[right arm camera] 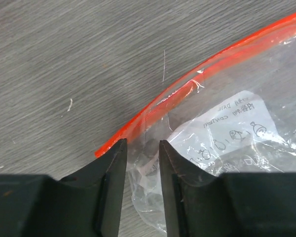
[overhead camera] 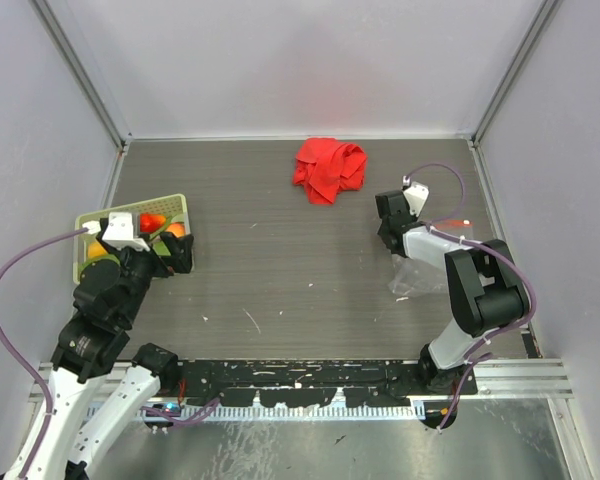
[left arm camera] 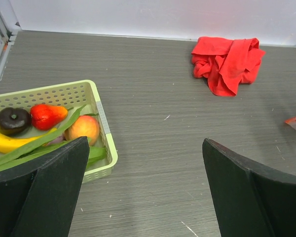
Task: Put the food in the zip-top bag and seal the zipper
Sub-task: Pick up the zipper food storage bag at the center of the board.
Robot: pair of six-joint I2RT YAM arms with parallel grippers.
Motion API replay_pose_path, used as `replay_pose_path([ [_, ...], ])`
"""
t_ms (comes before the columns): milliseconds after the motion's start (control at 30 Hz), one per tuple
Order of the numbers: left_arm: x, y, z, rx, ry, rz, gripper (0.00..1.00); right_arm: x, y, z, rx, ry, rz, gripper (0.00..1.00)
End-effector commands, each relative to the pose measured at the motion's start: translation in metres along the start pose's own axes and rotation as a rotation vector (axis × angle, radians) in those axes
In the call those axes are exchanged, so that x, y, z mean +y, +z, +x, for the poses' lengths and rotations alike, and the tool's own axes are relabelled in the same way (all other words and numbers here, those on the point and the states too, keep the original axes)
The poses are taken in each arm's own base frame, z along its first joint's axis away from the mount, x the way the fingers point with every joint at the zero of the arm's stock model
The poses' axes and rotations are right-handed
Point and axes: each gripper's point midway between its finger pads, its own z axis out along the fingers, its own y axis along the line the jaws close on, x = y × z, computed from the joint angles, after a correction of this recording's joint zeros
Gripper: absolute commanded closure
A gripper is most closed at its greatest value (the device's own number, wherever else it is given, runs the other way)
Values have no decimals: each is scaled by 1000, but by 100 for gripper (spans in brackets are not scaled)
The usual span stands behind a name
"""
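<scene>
The food lies in a pale green basket (left arm camera: 104, 129) at the table's left: a yellow banana (left arm camera: 5, 140), a red piece (left arm camera: 47, 116), an orange piece (left arm camera: 84, 127), a dark purple piece (left arm camera: 12, 120) and green pods (left arm camera: 39, 144). My left gripper (left arm camera: 145, 143) hangs wide open just right of the basket, holding nothing. The clear zip-top bag (right arm camera: 237, 113) lies flat at the right (overhead camera: 420, 275). Its red-orange zipper (right arm camera: 187, 89) runs along the mouth. My right gripper (right arm camera: 140, 145) straddles crumpled plastic at the bag's corner just below the zipper's end, jaws narrowly apart.
A crumpled red cloth (overhead camera: 328, 168) lies at the back middle of the table. Grey walls with metal posts close in the table on three sides. The basket (overhead camera: 180, 205) sits close to the left wall.
</scene>
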Motion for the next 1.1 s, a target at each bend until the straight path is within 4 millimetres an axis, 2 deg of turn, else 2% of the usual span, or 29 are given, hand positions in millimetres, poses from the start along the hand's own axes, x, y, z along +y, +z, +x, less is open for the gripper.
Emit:
replay_pose_path([
  [0, -7, 2, -12, -27, -15, 31, 2, 17, -4, -26, -72, 27, -62, 68],
  [167, -12, 4, -10, -8, -16, 51, 2, 18, -5, -22, -62, 2, -82, 93],
  [233, -14, 4, -9, 0, -17, 61, 2, 19, -8, -20, -59, -7, -99, 99],
  [367, -18, 6, -7, 14, -19, 79, 2, 23, -12, -17, -50, -27, -139, 99],
  [467, -20, 5, -7, 18, -22, 91, 2, 38, -21, -10, -36, -80, -221, 99],
  [600, -21, 5, -6, 22, -21, 95, 2, 67, -46, 2, -18, -179, -374, 99],
  [700, -22, 6, -5, 23, -20, 104, 2, 79, -65, 9, -8, -257, -448, 99],
  [833, -23, 6, -4, 27, -21, 106, 2, 78, -84, 13, 9, -327, -465, 99],
  [1067, -23, 7, -4, 30, -19, 106, 2, 63, -106, 22, 64, -395, -417, 97],
])
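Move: The zip-top bag lies flat under my right hand with its middle about 10 cm to the right and 6 cm back, barely 1 cm lower; the left end of its red zip is only some 4 cm to my left and 1 cm ahead. The red cloth lies about 20 cm ahead and 19 cm left. From my left hand the bag is roughly 65 cm to the right, 11 cm ahead and 25 cm below. I shut my half-open right fingers on the bag's film just inside the left end of the zip, then drag that corner about 10 cm left towards the board's middle, finally drawing back some 5 cm and rising about 3 cm, turning about 30 degrees counter-clockwise. My open left hand drifts 2 cm right. ##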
